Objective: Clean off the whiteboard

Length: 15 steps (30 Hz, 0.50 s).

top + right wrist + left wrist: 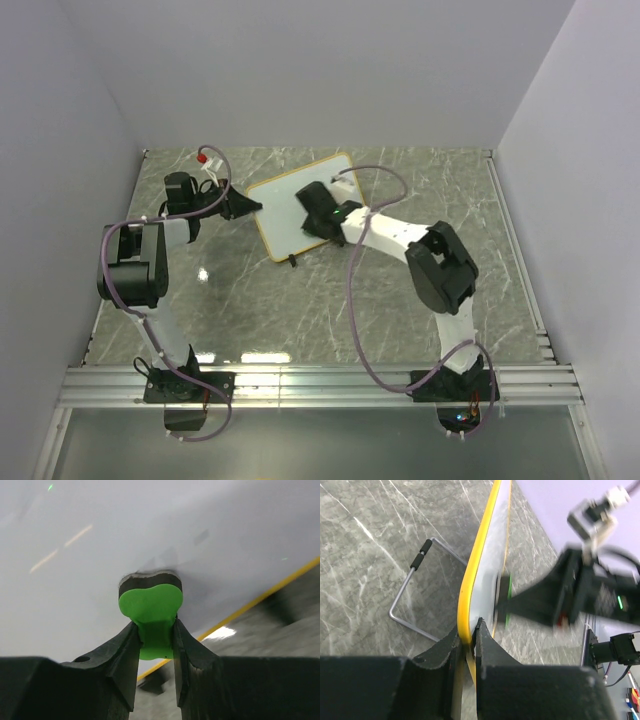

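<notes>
The whiteboard (285, 215), white with a thin yellow frame, lies tilted near the back middle of the table. My left gripper (250, 207) is shut on its left edge; in the left wrist view the yellow frame (472, 575) runs up from between the gripper (470, 636) jaws. My right gripper (312, 212) sits over the board's face, shut on a small green eraser (150, 605). The eraser's dark pad presses against the white surface (100, 540). No scribbles show on the visible parts of the board.
The board's bent wire stand with a black foot (422, 547) sticks out from behind the board. Another black foot (291, 262) pokes out at the board's near edge. Grey walls enclose the table on three sides.
</notes>
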Each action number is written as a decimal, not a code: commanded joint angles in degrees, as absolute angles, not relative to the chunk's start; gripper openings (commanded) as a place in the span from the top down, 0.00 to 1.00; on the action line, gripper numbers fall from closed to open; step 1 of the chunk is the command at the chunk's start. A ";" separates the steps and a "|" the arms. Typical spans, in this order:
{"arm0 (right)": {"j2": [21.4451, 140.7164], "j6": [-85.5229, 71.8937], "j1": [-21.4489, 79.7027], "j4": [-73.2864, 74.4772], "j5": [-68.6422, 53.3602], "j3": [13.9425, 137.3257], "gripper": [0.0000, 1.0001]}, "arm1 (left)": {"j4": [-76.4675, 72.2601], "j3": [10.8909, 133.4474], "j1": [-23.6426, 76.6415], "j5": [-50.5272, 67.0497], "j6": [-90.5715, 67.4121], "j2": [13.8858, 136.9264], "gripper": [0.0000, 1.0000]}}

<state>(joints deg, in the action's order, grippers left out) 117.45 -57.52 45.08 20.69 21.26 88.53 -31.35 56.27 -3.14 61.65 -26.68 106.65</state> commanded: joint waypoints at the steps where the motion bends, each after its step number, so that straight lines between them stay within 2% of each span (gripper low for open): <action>1: 115.23 -55.55 36.22 18.73 26.19 84.29 1.00 | -27.25 55.99 -1.23 61.61 -19.86 105.56 1.00; 5: 115.57 -53.88 32.35 17.58 25.49 84.37 1.00 | -26.98 56.07 -1.06 61.61 -19.69 105.38 1.00; 15: 120.41 -55.89 36.03 19.33 22.42 95.78 1.00 | -24.87 56.25 -0.79 61.00 -18.11 105.21 1.00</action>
<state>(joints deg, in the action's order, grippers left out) 116.99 -53.80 33.30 24.10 24.25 90.96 -28.58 56.27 -2.63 61.54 -25.80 105.60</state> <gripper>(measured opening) 0.351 0.144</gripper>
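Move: The right hand already holds the green eraser on the board's lower part. The whiteboard's right edge, its middle, lies about 10 cm to the right, 11 cm ahead and 5 cm up the slope. The board's middle is some 5 cm ahead and 2 cm left. The right foot sits 5 cm right and 2 cm back, the left foot 6 cm left and 6 cm back. From the left hand, that right edge is about 24 cm right and 5 cm ahead. Sweep the right hand's eraser across the whiteboard, about 11 cm to the right and 6 cm forward, along the lower border towards the right edge, keeping its face on the slope and turning the wrist some 10 degrees clockwise. Then ease back left by a centimetre or so, rising slightly. Keep the left fingers pinched on the board's left edge to steady it. ##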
